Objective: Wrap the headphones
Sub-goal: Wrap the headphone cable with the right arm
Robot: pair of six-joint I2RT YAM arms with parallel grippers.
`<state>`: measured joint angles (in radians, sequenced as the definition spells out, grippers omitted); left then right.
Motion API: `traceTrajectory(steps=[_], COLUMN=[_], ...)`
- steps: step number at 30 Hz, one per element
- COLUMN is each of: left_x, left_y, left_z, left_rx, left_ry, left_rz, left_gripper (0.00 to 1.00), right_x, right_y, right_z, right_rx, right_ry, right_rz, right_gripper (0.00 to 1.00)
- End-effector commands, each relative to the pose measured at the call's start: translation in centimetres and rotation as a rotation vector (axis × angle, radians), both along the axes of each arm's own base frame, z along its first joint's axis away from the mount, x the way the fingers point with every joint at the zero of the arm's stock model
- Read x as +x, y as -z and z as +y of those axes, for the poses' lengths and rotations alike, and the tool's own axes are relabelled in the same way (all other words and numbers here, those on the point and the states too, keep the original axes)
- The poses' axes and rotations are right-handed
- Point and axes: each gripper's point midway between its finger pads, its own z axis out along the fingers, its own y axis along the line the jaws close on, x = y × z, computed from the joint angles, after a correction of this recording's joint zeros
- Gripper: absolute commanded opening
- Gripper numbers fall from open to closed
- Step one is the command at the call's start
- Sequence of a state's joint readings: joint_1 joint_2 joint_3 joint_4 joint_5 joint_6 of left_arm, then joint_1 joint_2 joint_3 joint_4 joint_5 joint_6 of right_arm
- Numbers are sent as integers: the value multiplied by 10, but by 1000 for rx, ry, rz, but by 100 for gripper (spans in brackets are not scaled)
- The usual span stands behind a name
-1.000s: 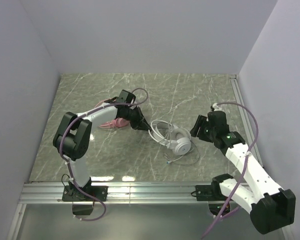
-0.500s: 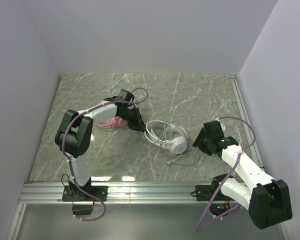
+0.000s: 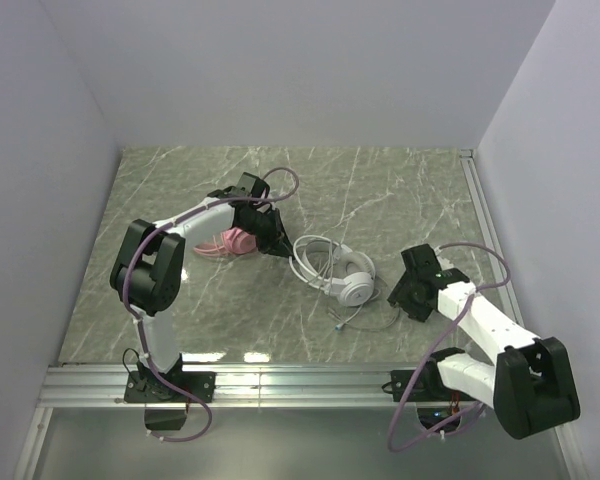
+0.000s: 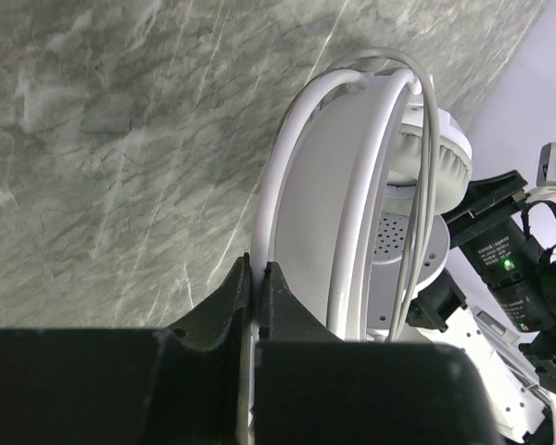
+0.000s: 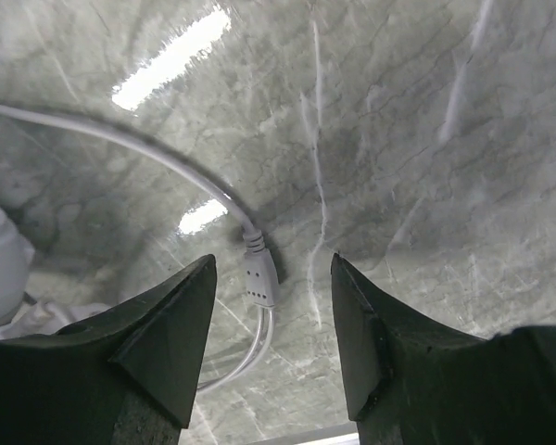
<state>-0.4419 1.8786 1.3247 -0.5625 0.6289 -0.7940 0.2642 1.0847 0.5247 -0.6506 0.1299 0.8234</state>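
The white headphones [image 3: 346, 277] lie mid-table, grey cushion [image 4: 433, 159] showing, with their thin cable [image 3: 366, 318] trailing toward the near edge. My left gripper [image 3: 279, 248] is shut on the white headband [image 4: 287, 176], which is pinched between its fingertips [image 4: 258, 274]. The pink headphones [image 3: 229, 241] lie just left of that gripper, partly hidden by the arm. My right gripper [image 3: 400, 296] is low over the table right of the white earcup. It stands open [image 5: 273, 267], with the cable's white inline piece [image 5: 260, 278] lying between its fingers and untouched.
A metal rail [image 3: 300, 382] runs along the table's near edge and another [image 3: 490, 240] along its right side. Pale walls enclose the left, back and right. My right arm's own purple cable [image 3: 480, 250] loops above the wrist.
My right gripper has come down and nearer, from beside the white earcup to low over the trailing cable, and narrowed a little. The left gripper has kept its hold and barely shifted.
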Motion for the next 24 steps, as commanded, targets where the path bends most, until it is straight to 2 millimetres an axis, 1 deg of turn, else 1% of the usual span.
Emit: traceTrajectory(steps=[1,3,5,6,8,9,11,12,14,15,17,18,19,22,23,24], left_x=[18,17,17,16,16,15,15,15,13,13,12,15,15,16,17,17], left_y=[-13,-12,-13,-11,-13,-12,-10,-11,-10,-11,-9,-8,-7,-8,-11,-10], left_z=[-1,-1,-2,-2,-2,-1,-1,-1,-2,-4,-6,-3,-5,-8,-9,-9], left_rx=[1,-4,-15,-14,-15,-12,-5,-3,6,13,43,89,112,134,135,150], left_ry=[15,23,29,31,33,37,41,51,61,65,76,69,75,91,95,93], left_rz=[-104,-104,-110,-107,-123,-126,-131,-142,-149,-160,-171,-185,-195,-211,-221,-218], left_gripper=[1,0,0,1,0,0,0,1,1,0,0,1,0,1,1,1], right_x=[2,3,3,5,9,15,21,30,38,46,55,63,67,81,84,90], right_y=[3,5,9,10,12,8,5,-3,-9,-18,-27,-38,-46,-72,-81,-94], right_z=[4,11,12,14,14,15,14,15,15,14,9,8,6,9,10,13], right_rx=[7,25,25,32,20,21,3,5,-6,-13,-29,-30,-31,-27,-28,-21], right_ry=[15,2,5,4,-6,-10,-31,-33,-54,-53,-67,-70,-68,-104,-122,-139], right_rz=[5,12,20,11,17,6,3,-16,-30,-48,-70,-92,-114,-190,-214,-240], right_gripper=[60,57,54,51,42,33,22,18,13,13,11,7,7,7,7,7])
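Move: The cable's splitter lies almost right under the right fingers, about 1 cm to the left and 1 cm below, between the open pads. The white headphones' near ear cup is some 10 cm left and 4 cm ahead; the blue-tipped plug lies roughly 14 cm left and 5 cm back, on the table. From the left hand, the splitter is about 25 cm to the right, 12 cm back and 9 cm down. The right fingers close on the splitter after easing about 1 cm down and left onto it, and pinch it. They then lift it forward and up in a quickening sweep, some 7 cm forward and 6 cm up, past the ear cup's right side, the fingertips tipping about 10 degrees forward. The left hand keeps its pinch on the headband nearly in place, tilting slightly near the end. ##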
